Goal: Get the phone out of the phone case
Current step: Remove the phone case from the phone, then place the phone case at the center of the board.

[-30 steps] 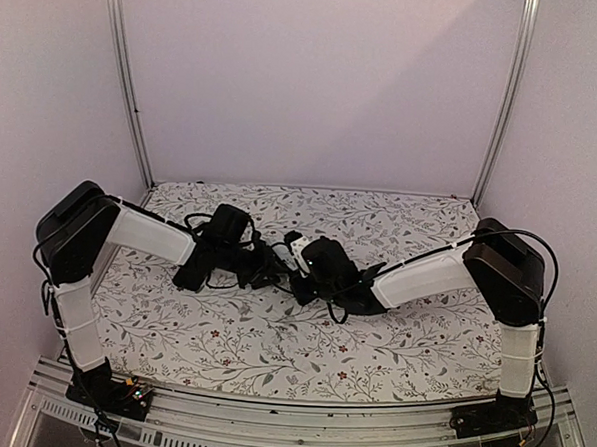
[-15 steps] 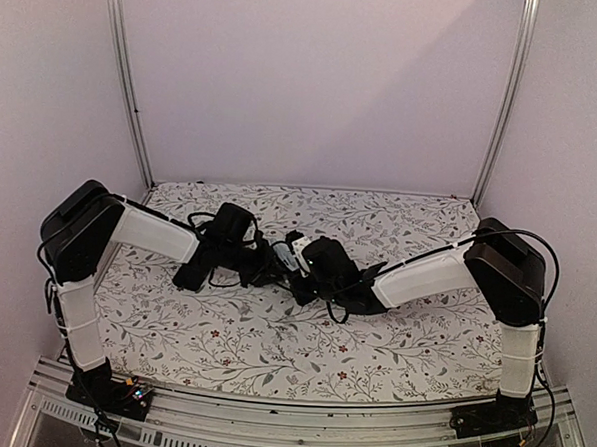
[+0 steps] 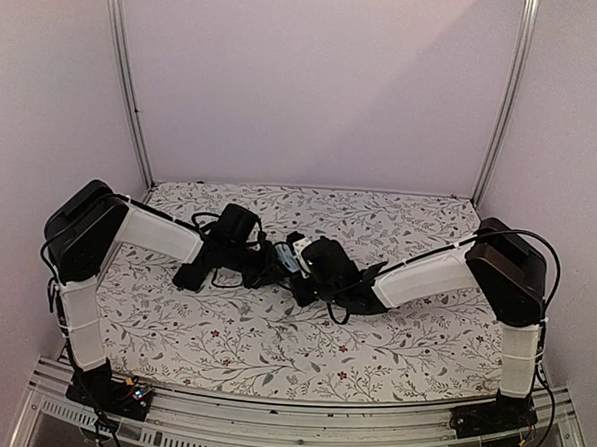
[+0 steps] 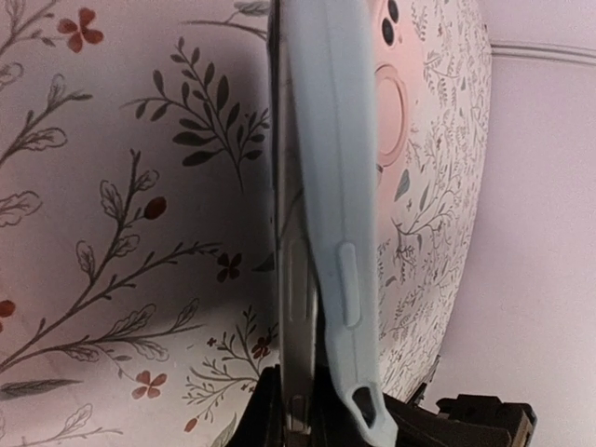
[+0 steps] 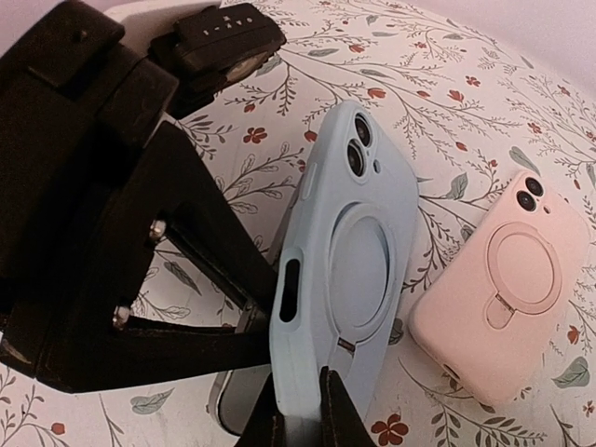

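Note:
A light-blue phone case (image 5: 358,247) stands on edge over the table, camera holes up. My right gripper (image 5: 303,410) is shut on its lower rim. The phone (image 4: 296,279), a thin silver-edged slab, lies against the case's open side, and its near end stands apart from the case (image 4: 337,186). My left gripper (image 4: 298,414) is shut on that end of the phone (image 5: 233,396). In the top view both grippers meet at the table's middle, left (image 3: 274,263) and right (image 3: 295,260); the phone is hidden there.
A second, pink case (image 5: 498,298) with a ring holder lies flat on the floral tablecloth (image 3: 252,341) just right of the blue one. The black left wrist (image 5: 112,186) fills the left of the right wrist view. Frame posts stand at the back corners.
My left gripper has closed onto the phone's end and its arm has shifted slightly right. The right arm has stayed in place, still gripping the case.

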Tool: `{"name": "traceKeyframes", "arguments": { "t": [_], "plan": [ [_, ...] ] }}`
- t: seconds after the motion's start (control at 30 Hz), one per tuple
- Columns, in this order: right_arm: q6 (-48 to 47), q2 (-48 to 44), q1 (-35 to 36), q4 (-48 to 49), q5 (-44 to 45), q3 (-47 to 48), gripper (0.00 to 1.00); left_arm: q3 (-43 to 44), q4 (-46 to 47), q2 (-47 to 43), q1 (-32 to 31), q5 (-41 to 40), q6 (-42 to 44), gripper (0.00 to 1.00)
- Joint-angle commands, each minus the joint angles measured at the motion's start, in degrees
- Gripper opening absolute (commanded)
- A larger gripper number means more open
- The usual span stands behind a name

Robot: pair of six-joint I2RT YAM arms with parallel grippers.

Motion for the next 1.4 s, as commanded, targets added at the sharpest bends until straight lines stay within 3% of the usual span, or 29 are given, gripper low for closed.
{"name": "traceKeyframes", "arguments": {
  "t": [0.0, 0.43, 0.77, 1.1, 1.37],
  "plan": [
    [2.2, -5.4, 1.2, 3.3, 1.6, -0.9, 0.0, -0.3, -3.4, 0.1, 0.1, -5.2, 2.7, 0.0],
    [2.0, -10.1, -0.9, 3.0, 7.2, -9.5, 0.0, -0.6, -4.5, -10.2, 3.0, -2.6, 8.0, 0.0],
    [0.6, -13.7, -3.2, 2.8, 7.5, -9.8, 0.0, -2.0, -6.6, -15.2, 3.0, 0.9, 13.8, 0.0],
    [2.2, -18.6, -5.7, -1.7, 5.9, -6.0, 0.0, -0.9, -13.7, -18.1, 3.1, -2.2, 19.1, 0.0],
    [8.2, -23.6, -12.5, -6.3, 0.4, -7.1, 0.0, 3.6, -20.3, -17.6, 3.6, -9.5, 24.8, 0.0]
  ]
}}
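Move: Between the two hands, the phone sits in the left fingers and the pale-blue case in the right. The case's middle is about 5 cm ahead of the left hand, 2 cm right and 1 cm higher; the phone's middle is some 4 cm ahead of the right hand, 4 cm left and about level. Flat on the table roughly 5 cm below the left hand, the pink phone lies 12 cm ahead and 12 cm right, the black phone 6 cm ahead and 22 cm left. Lifting together at first, both hands keep their pinch, the left on the phone's edge and the right on the partly peeled case, then draw apart. The right goes up about 11 cm and right about 10 cm, easing forward late and turning slightly clockwise; the left rises some 7 cm, then goes left, tilting its fingers up a little, and the contact between phone and case ends. ##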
